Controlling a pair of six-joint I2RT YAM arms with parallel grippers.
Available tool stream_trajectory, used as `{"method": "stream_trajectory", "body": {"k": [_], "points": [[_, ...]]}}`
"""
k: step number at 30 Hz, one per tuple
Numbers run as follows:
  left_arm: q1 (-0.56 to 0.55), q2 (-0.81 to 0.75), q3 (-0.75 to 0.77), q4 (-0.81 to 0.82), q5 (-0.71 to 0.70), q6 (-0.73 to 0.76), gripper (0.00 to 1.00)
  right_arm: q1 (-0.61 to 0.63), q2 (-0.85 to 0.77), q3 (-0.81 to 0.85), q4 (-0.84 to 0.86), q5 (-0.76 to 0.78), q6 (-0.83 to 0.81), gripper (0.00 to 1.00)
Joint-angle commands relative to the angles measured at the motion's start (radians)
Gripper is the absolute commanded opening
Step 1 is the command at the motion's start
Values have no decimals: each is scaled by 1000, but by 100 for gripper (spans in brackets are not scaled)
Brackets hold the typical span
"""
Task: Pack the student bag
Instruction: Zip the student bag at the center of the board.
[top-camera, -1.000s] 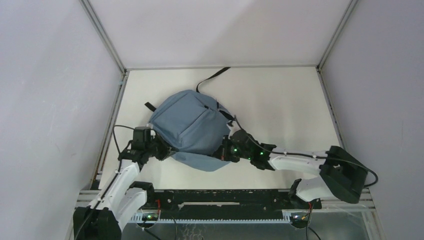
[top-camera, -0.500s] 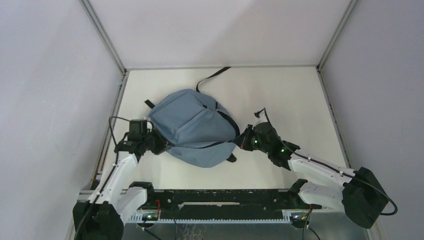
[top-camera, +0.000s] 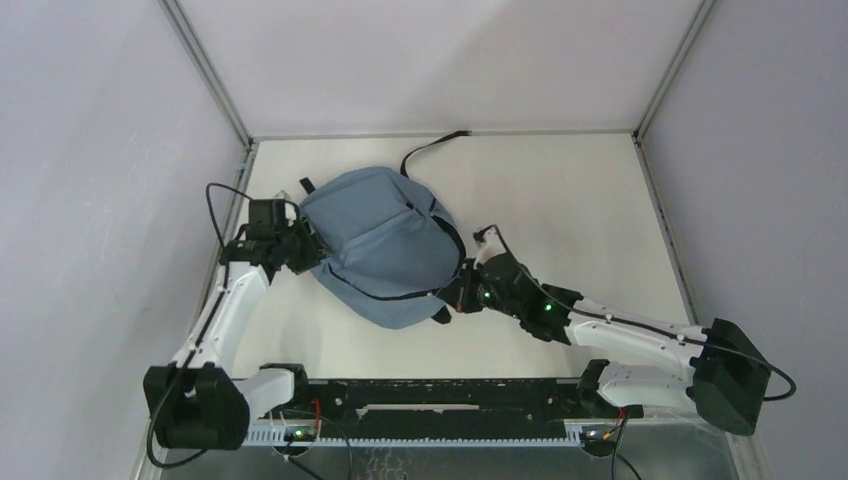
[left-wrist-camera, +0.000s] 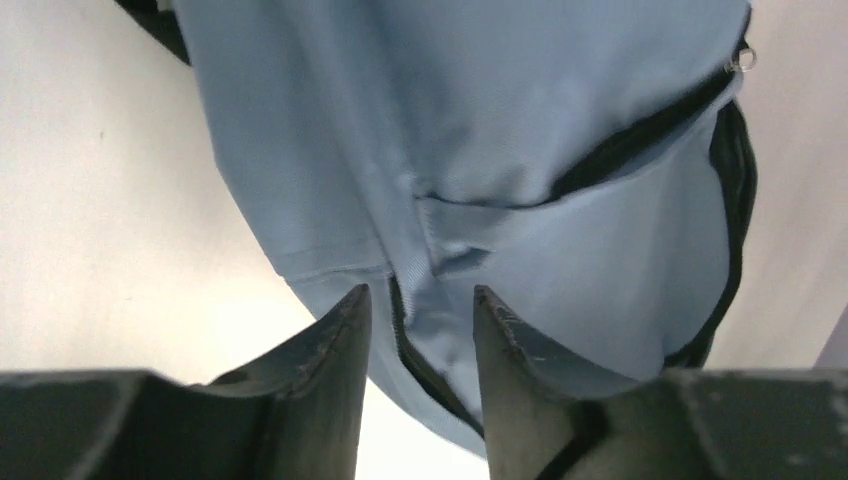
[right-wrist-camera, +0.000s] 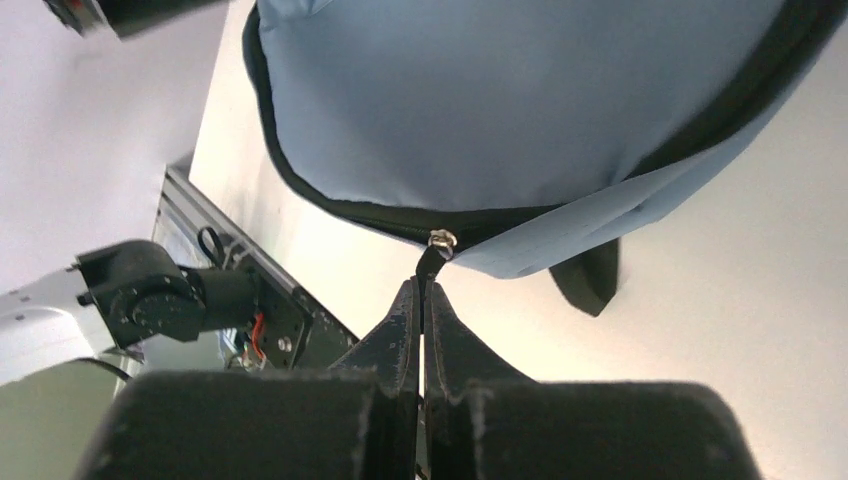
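Observation:
The student bag (top-camera: 380, 250), soft slate-blue with black zipper trim, lies left of the table's middle. My left gripper (top-camera: 305, 252) is at its left edge. In the left wrist view the bag (left-wrist-camera: 500, 130) fills the middle of the frame. There the left gripper (left-wrist-camera: 418, 292) is open, with the bag's edge and a black zipper line between the fingers but unpinched. My right gripper (top-camera: 458, 297) is at the bag's near right corner. In the right wrist view the gripper (right-wrist-camera: 422, 285) is shut on the black zipper pull (right-wrist-camera: 432, 262), below the bag (right-wrist-camera: 520, 100).
A black strap (top-camera: 430, 150) trails from the bag toward the far edge. A short black strap end (right-wrist-camera: 590, 280) hangs under the bag's corner. Grey walls close in left, right and back. The black base rail (top-camera: 430, 395) runs along the near edge.
The bag has shifted toward the far left. My left gripper moved away with it and opened. My right gripper swung out to the right, then came back to the bag's near corner, still shut.

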Motion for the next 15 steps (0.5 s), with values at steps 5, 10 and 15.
{"method": "stream_trajectory", "body": {"k": [5,10,15], "points": [[-120,-315,23,1,76,224,69,23,67,38,104,-7,1,0],[-367,-450,-29,39,88,329,71,-51,82,38,124,-113,-10,0],[-680,-435,-73,142,-60,472,70,-93,70,52,83,-151,-46,0]]}}
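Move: To the left hand's right, about 23 cm over and 8 cm back at roughly its own height, is the zip pull it heads towards. The bag's middle is some 12 cm to this hand's right, 5 cm ahead and 5 cm below; the bag's front edge is 15 cm right, 13 cm back and 9 cm down. For the right hand, already pinching the tab, the zip pull sits 2 cm left, 1 cm ahead and 1 cm below. Lifting off the bag's left corner, the left hand rises about 11 cm, then swings right and back over the bag's near part towards the zip pull, opening its fingers wider. Its wrist turns clockwise some 40 degrees and its fingertips tilt up. The right hand keeps the tab pinched, sinks slightly, and eases back, then forward. ##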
